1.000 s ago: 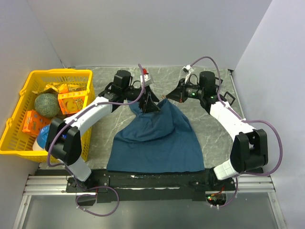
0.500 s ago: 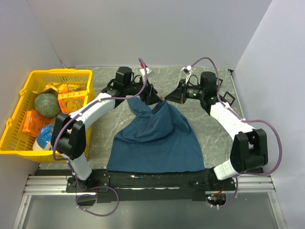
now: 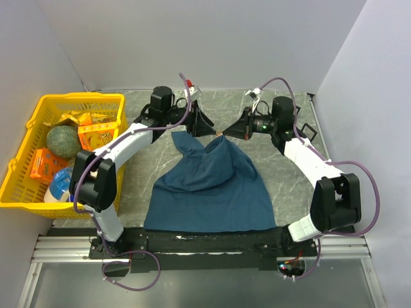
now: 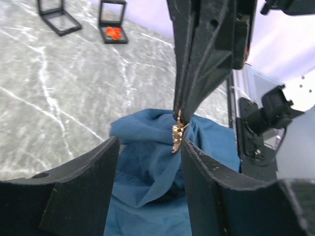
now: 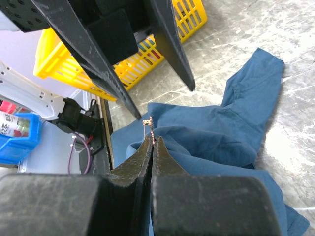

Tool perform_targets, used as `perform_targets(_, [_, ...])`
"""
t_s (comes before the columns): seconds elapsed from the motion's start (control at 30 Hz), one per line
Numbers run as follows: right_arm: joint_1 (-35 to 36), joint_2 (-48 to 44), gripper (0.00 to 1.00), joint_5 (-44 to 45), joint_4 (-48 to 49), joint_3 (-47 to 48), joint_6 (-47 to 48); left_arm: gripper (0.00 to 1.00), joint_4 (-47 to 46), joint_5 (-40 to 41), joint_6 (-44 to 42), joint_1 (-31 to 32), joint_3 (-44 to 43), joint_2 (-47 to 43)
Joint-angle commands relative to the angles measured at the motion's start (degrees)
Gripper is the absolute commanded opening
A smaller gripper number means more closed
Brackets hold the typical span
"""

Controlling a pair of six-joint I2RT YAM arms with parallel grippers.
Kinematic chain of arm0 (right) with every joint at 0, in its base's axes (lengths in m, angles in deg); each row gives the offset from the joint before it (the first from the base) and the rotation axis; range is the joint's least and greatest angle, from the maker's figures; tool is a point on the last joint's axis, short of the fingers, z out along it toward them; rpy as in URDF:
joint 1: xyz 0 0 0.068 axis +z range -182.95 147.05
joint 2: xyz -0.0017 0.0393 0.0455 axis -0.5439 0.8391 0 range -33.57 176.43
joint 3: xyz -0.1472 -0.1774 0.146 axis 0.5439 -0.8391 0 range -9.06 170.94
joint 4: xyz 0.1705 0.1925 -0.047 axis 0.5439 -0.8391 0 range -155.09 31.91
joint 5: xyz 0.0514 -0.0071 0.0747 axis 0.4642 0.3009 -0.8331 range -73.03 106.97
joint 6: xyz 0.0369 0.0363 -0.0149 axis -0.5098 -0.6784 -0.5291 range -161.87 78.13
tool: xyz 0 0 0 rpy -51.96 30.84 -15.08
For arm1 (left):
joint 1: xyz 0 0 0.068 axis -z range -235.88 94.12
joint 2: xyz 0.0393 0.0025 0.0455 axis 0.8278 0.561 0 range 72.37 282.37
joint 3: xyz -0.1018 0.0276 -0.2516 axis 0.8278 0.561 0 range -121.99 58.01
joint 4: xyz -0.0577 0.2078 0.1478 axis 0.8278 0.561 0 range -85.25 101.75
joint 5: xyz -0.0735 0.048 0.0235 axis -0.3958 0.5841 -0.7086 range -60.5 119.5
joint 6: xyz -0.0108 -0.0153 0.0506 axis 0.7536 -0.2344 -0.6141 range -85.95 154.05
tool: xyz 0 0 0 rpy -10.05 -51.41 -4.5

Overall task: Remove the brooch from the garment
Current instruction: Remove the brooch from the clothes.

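The garment (image 3: 209, 186), a dark teal T-shirt, lies spread on the grey table with its far edge pulled up into a peak. A small gold brooch (image 4: 176, 133) sits at that peak, and cloth (image 4: 147, 167) hangs from it. My right gripper (image 5: 151, 140) is shut on the brooch (image 5: 149, 123), whose top sticks out above the tips. My left gripper (image 4: 150, 142) is open and faces the brooch, its fingers standing either side of the hanging cloth. The brooch lies close to its right finger (image 4: 206, 182). From above, both grippers (image 3: 202, 125) (image 3: 225, 133) meet over the shirt's far edge.
A yellow basket (image 3: 83, 97) holding packets and a round green fruit stands at the left. Two small open black boxes (image 4: 51, 14) (image 4: 112, 22) sit on the table beyond the shirt, one holding something red. White walls close in the back and both sides.
My left gripper has drawn back from the cloth peak toward the far side and its jaws have narrowed. The shirt's far left fold looks much the same. The right gripper stays shut and in place.
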Motion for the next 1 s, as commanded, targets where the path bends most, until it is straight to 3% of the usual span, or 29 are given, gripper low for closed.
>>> perform_targets(0.0, [-0.57,-1.19,0.00,-1.42,4.20,-0.14,-1.18,0.58,-2.07,-6.28,1.55,0.65,-1.70,1.46])
perform_targets(0.27, [-0.92,-1.28,0.00,-1.60,4.64,-0.23,-1.80,0.56,-4.43,-8.05,3.13,1.27,-0.04,1.38])
perform_targets(0.47, [-0.83,-1.28,0.00,-1.51,4.64,-0.32,-1.97,0.48,-6.98,-7.88,5.50,1.70,-0.04,2.08])
perform_targets(0.7, [-1.01,-1.54,0.00,-1.51,4.99,-0.50,-2.23,0.30,-5.58,-8.05,4.10,2.67,-0.04,2.52])
perform_targets(0.97, [-1.36,-1.54,0.00,-1.51,4.91,-0.15,-2.50,0.29,-4.96,-8.05,3.40,2.76,0.67,2.26])
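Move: The brooch, held up at the raised fold's top in the right fingers, lies about 3 cm to the left hand's right and 2 cm back of it, at nearly its height; from the right hand it is some 2 cm to the left, level with it. The right fingertips are about 2 cm to the right of the brooch. The fold's peak is roughly 4 cm below and 2 cm back of it. Around the brooch, which the right fingers keep pinched almost motionless, the left hand brings its open fingertips: about 2.5 cm back and 2 cm to the right, with a shallow dip of about 1 cm partly made up again, turning a little clockwise. Its fingers narrow from a bit over half open to under a third, straddling the brooch without shutting. ##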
